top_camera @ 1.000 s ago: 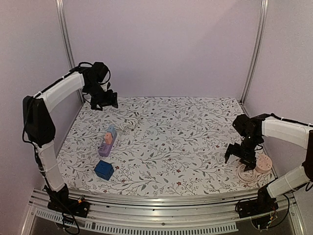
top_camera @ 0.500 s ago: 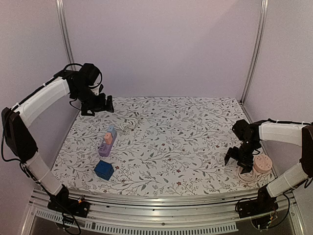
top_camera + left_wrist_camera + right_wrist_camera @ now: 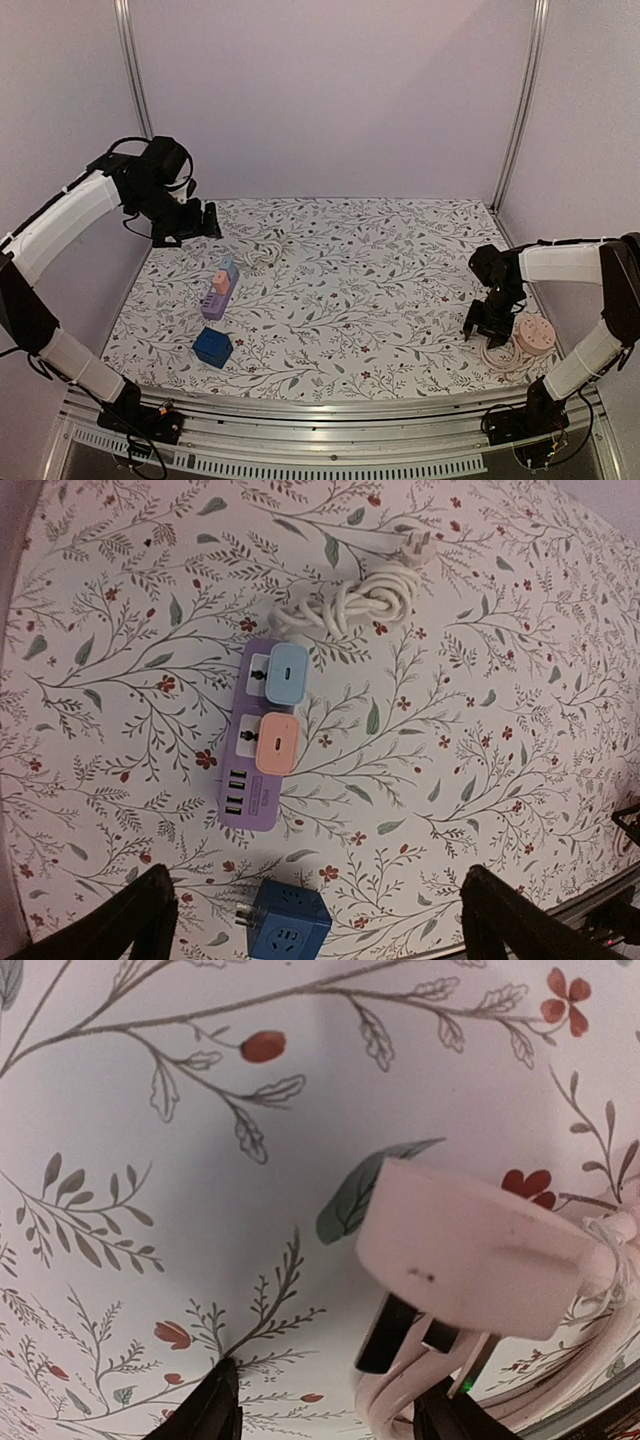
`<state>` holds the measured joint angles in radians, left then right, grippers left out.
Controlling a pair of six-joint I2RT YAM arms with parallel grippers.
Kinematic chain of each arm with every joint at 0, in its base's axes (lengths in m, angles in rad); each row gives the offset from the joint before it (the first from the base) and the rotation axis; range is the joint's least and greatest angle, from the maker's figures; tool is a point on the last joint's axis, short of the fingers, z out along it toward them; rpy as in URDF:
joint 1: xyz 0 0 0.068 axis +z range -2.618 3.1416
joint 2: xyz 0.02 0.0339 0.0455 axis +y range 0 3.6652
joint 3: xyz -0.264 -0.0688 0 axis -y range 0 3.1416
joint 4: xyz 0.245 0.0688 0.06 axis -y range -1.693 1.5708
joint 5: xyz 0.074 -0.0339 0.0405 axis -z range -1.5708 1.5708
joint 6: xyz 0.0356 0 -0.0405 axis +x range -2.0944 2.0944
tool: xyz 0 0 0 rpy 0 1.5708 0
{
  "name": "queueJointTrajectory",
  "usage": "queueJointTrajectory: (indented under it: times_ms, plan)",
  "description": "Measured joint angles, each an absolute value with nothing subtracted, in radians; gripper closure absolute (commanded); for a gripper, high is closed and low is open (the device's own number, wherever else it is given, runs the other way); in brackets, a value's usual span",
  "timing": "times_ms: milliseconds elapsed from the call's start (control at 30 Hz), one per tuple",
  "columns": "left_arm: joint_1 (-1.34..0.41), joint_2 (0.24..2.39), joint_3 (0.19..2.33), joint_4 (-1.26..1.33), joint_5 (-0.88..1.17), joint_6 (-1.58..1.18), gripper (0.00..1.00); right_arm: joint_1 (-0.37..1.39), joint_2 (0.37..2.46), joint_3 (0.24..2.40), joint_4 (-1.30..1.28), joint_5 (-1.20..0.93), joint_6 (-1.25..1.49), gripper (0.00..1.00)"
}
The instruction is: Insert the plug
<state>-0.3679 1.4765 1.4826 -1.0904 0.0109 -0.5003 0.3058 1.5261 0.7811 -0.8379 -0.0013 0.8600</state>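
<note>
A purple power strip [image 3: 218, 295] [image 3: 262, 740] lies at the left of the table with a light blue adapter [image 3: 289, 675] and an orange adapter [image 3: 274, 742] plugged into it. Its white cable [image 3: 360, 600] is knotted behind it. Near the front edge lies a blue cube adapter [image 3: 212, 346] [image 3: 290, 920], prongs to the left. My left gripper [image 3: 205, 220] [image 3: 320, 925] hangs high at the back left, open and holding nothing. My right gripper [image 3: 482, 325] [image 3: 330, 1410] is down at the table, jaws partly apart. A pale plug [image 3: 470, 1250] with dark prongs lies just ahead of its right finger.
A pink round socket block [image 3: 533, 335] sits at the right edge with a coiled white cord [image 3: 500, 357] [image 3: 400, 1390] beside it. Metal frame posts [image 3: 133, 70] stand at the back corners, and the walls are close on both sides.
The left arm has drawn back and to the left, and its jaws have opened wider. The right gripper has dropped closer to the cord by the pink block, and its jaws have narrowed.
</note>
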Motion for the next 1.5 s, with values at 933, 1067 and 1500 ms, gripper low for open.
queueJointTrajectory:
  times_ms: [933,1067,1500]
  plan:
    - [-0.371,1.324,1.325,-1.105,-0.066,-0.574,0.03,0.366,1.699,0.993,-0.837,-0.065,0.710,1.00]
    - [-0.370,1.324,1.325,-1.105,-0.075,-0.573,0.04,0.459,1.830,1.191,-0.852,-0.067,0.675,1.00]
    - [-0.353,1.328,1.326,-1.117,-0.086,-0.562,0.04,0.843,2.189,1.707,-0.940,-0.062,0.518,1.00]
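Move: The pink cable that I close on lies almost between my right fingertips, about 1 cm to the right and level with them, just above the table. The pink plug is roughly 4 cm right and 3 cm ahead of my right hand, the coil's middle some 5 cm right and 3 cm back, and the round pink disc about 12 cm right and 1 cm ahead. From my left hand that cable is about 58 cm right, 12 cm back and 22 cm down. I shut my right fingers on the pink cable beside the plug, staying almost in place and low, then sweep it quickly about 28 cm left towards the table's middle, arcing some 12 cm forward and then about 5 cm back, only slightly raised on the way, while my wrist turns about 50 degrees counter-clockwise. My open, empty left hand eases a few centimetres back and left. ##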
